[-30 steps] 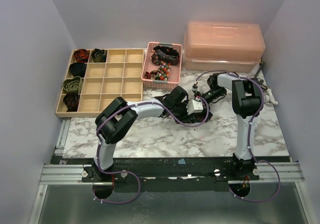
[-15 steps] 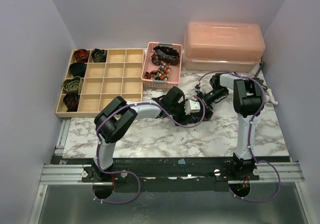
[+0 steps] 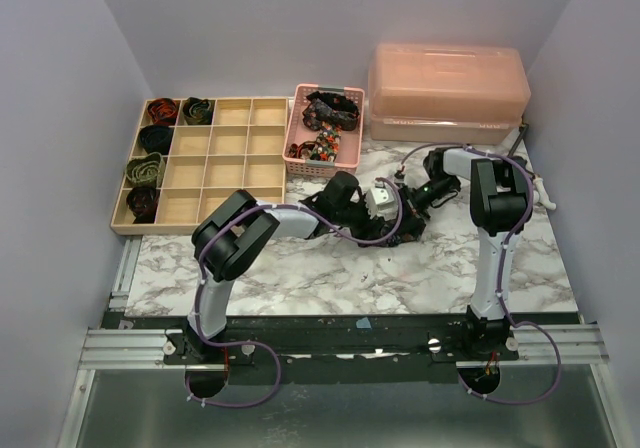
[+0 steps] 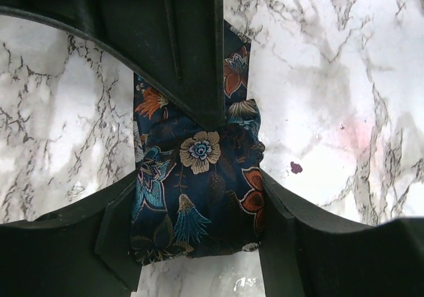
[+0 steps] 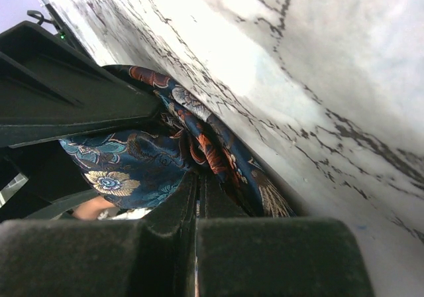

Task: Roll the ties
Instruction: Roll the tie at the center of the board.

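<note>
A navy tie [image 4: 199, 197] with teal and orange flowers lies as a short roll on the marble table [image 4: 331, 78]. My left gripper [image 4: 199, 178] stands open around the roll, which fills the gap and touches both fingers [image 4: 106, 234]. My right gripper [image 5: 197, 178] is shut, its tips pinching a fold of the tie [image 5: 126, 168] at the roll's far side. In the left wrist view its black finger [image 4: 192, 58] reaches down onto the roll. In the top view both grippers, left [image 3: 396, 218] and right [image 3: 407, 202], meet over the dark tie [image 3: 398, 236] mid-table.
A wooden divided tray [image 3: 240, 158] at back left holds several coiled ties [image 3: 146, 170] in its left cells. A pink mesh basket [image 3: 296, 154] with loose ties stands beside it. A pink lidded box [image 3: 448, 88] sits at back right.
My left gripper has opened wider and stayed roughly in place. The right gripper shifted slightly right and stayed shut.
</note>
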You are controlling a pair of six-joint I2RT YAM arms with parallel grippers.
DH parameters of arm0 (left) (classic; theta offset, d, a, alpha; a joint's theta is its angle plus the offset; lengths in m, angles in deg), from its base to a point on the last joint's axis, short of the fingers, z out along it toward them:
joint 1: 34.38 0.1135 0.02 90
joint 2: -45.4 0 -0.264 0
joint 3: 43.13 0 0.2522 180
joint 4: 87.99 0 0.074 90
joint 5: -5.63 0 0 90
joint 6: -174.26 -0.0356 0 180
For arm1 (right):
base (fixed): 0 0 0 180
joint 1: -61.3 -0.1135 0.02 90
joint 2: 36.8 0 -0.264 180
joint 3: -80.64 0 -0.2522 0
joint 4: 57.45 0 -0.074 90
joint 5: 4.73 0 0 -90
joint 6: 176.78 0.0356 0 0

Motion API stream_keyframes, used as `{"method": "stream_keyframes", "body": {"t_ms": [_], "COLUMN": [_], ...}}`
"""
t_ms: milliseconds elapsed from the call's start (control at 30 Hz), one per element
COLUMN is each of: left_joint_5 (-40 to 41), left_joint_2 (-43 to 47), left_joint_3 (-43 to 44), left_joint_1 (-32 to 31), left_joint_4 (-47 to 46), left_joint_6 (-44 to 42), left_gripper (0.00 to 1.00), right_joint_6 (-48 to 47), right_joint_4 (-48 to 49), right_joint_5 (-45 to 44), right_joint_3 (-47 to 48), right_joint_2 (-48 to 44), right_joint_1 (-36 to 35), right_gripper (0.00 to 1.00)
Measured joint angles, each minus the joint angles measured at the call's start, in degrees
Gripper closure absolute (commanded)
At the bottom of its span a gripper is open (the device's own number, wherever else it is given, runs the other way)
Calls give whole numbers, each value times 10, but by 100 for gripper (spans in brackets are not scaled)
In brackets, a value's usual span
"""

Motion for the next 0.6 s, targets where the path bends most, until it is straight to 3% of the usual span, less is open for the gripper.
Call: {"method": "stream_keyframes", "body": {"t_ms": [133,267,400,600], "left_joint_5": [-8,-11,7,59], "left_joint_2": [-14,-17,-17,-3], "left_joint_3": [-2,-1,15,19], "left_joint_1": [0,0,-7,-23], "left_joint_4": [-30,-34,1,39], "left_joint_6": [36,54,30,-68], "left_gripper": [53,79,88,86], "right_joint_6": [6,10,2,-41], "right_joint_4": [6,10,1,-39], "right_joint_5": [0,0,0,8], "right_joint_3": [-5,-7,2,51], "right_joint_2": [-2,-6,-6,-7], "right_joint_1": [2,2,9,35], "right_gripper": [100,99,62,47]}}
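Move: The tie roll already sits between the left hand's fingers, its middle about 2 cm to the right of the hand point and level in depth. From there, the tie's free end lies some 8 cm to the right and about 1 cm lower, and the pink basket some 22 cm ahead and 12 cm left. From the right hand, shut at the roll's right side, the roll is about 4 cm left and 1 cm back. Almost in place, the left hand tightens its fingers from a bit over half open to about a third, squeezing the roll from both sides and tilting a little as it settles just under 1 cm. The right hand waits shut at the roll's right side until the left has closed, then opens to about half, lets go of the cloth and pulls off some 3.5 cm forward, up and to the right. ##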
